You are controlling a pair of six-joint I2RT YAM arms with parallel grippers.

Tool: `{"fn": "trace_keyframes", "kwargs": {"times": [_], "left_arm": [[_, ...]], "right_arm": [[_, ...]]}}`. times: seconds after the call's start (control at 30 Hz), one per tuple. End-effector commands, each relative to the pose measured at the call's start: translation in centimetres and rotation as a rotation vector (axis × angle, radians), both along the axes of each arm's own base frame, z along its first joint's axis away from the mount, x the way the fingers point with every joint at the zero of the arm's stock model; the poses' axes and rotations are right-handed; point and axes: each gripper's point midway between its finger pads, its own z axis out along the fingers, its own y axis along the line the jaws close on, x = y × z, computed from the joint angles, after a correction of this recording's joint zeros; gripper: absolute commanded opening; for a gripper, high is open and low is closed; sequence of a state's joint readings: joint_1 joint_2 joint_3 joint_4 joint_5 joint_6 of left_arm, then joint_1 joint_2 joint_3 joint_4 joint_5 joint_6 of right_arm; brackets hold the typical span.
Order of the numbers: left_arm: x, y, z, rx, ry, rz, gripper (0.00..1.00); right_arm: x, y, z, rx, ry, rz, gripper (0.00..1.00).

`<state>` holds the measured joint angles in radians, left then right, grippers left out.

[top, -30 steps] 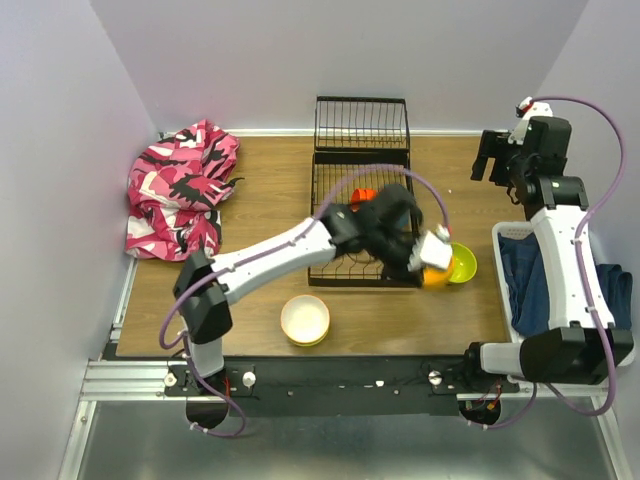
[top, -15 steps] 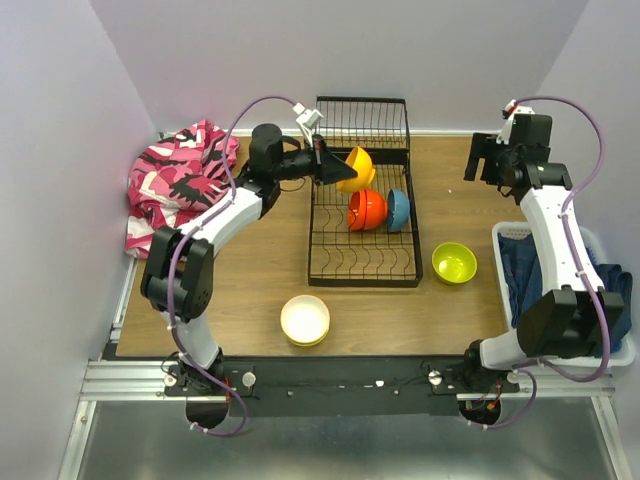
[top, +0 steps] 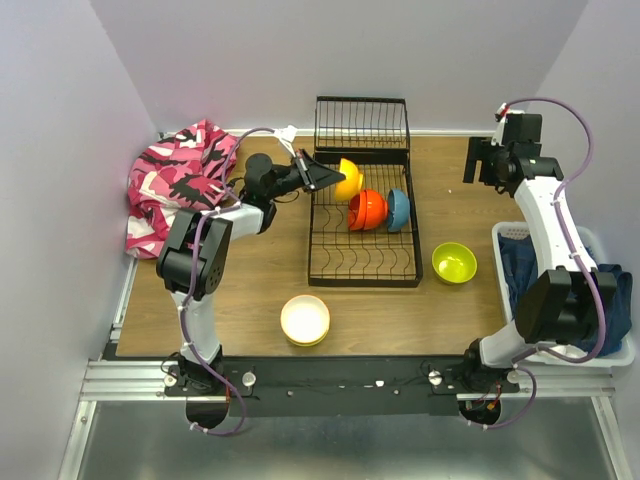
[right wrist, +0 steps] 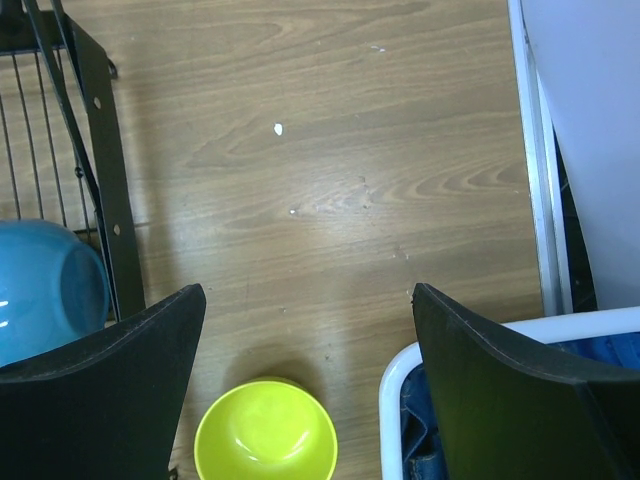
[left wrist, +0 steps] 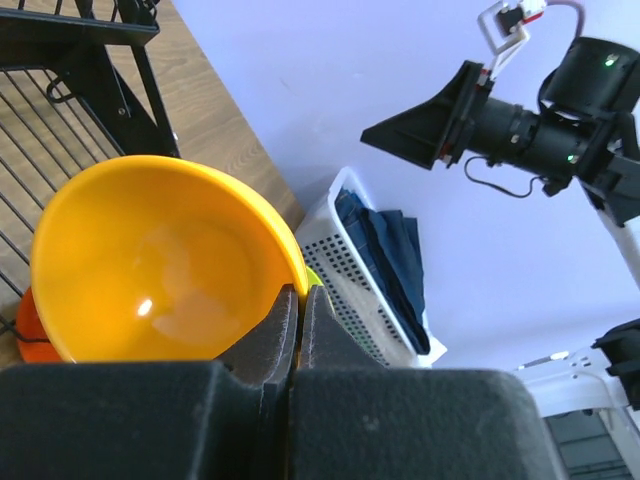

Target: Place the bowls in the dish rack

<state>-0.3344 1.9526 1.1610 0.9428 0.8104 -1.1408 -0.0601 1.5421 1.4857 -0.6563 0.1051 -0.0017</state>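
My left gripper (top: 328, 178) is shut on the rim of a yellow-orange bowl (top: 348, 179), holding it tilted on edge over the far left part of the black dish rack (top: 360, 262). The left wrist view shows the bowl's (left wrist: 160, 260) inside, with the jaws pinching its rim at my left gripper (left wrist: 298, 295). A red bowl (top: 367, 210) and a blue bowl (top: 398, 209) stand on edge in the rack. A lime green bowl (top: 454, 262) sits on the table right of the rack, and a cream-white bowl (top: 305, 319) near the front edge. My right gripper (right wrist: 308, 290) hangs open and empty above the table, beyond the lime bowl (right wrist: 265, 435).
A pink camouflage cloth (top: 180, 185) lies at the far left. The white basket (top: 500, 232) of blue cloth stands at the right edge, beside my right arm. The rack's wire flap (top: 361, 122) stands up against the back wall.
My left arm has swung the yellow-orange bowl from beside the lime bowl at the rack's near right to its far left, then lowered it slightly. The right arm shifted a little.
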Motion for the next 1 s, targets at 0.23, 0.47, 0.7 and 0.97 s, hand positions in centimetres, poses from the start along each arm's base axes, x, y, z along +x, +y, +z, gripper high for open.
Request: {"fn": "trace_keyframes", "kwargs": {"times": [0.23,0.47,0.7,0.97], "left_arm": [[1.0,2.0,-1.8,-0.067,0.073,0.093,0.00],[1.7,1.7,-4.6,-0.063,0.150,0.094,0.00],[1.9,1.2,-5.6,-0.078,0.180,0.079,0.00],[1.1,0.5,-5.1,-0.148,0.182,0.035,0.00]], "right_arm": [[0.3,-0.4,-0.7,-0.013,0.032,-0.005,0.92],[-0.3,-0.6,-1.3,-0.020,0.045,-0.010,0.92],[-0.4,-0.9,-1.4,-0.039,0.058,-0.015,0.92],[-0.7,-0.9,-2.5,-0.039,0.092,-0.010,0.92]]}}
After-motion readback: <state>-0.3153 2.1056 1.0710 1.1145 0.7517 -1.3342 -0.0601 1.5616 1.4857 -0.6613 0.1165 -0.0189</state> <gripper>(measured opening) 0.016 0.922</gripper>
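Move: The left hand already holds the yellow bowl on edge by its rim. The free rack slot for it lies about 11 cm below the hand, 2 cm to its right and neither ahead nor back. The two nested red bowls stand about 4 cm back and 6 cm right of the hand, the blue bowl some 4 cm back and 13 cm right, both about 11 cm below. From the right hand, the slot is roughly 29 cm left, level fore and aft, and 11 cm below. The left hand, its shut fingers still pinching the rim and pointing mostly to the right, lowers the yellow bowl some 7 cm into the rack, just to the left of the red bowls, going about 1 cm left and forward on the way and easing up slightly at the very end. As it sinks the hand rolls about 15 degrees, its far side dipping, and it keeps hold of the bowl throughout. ##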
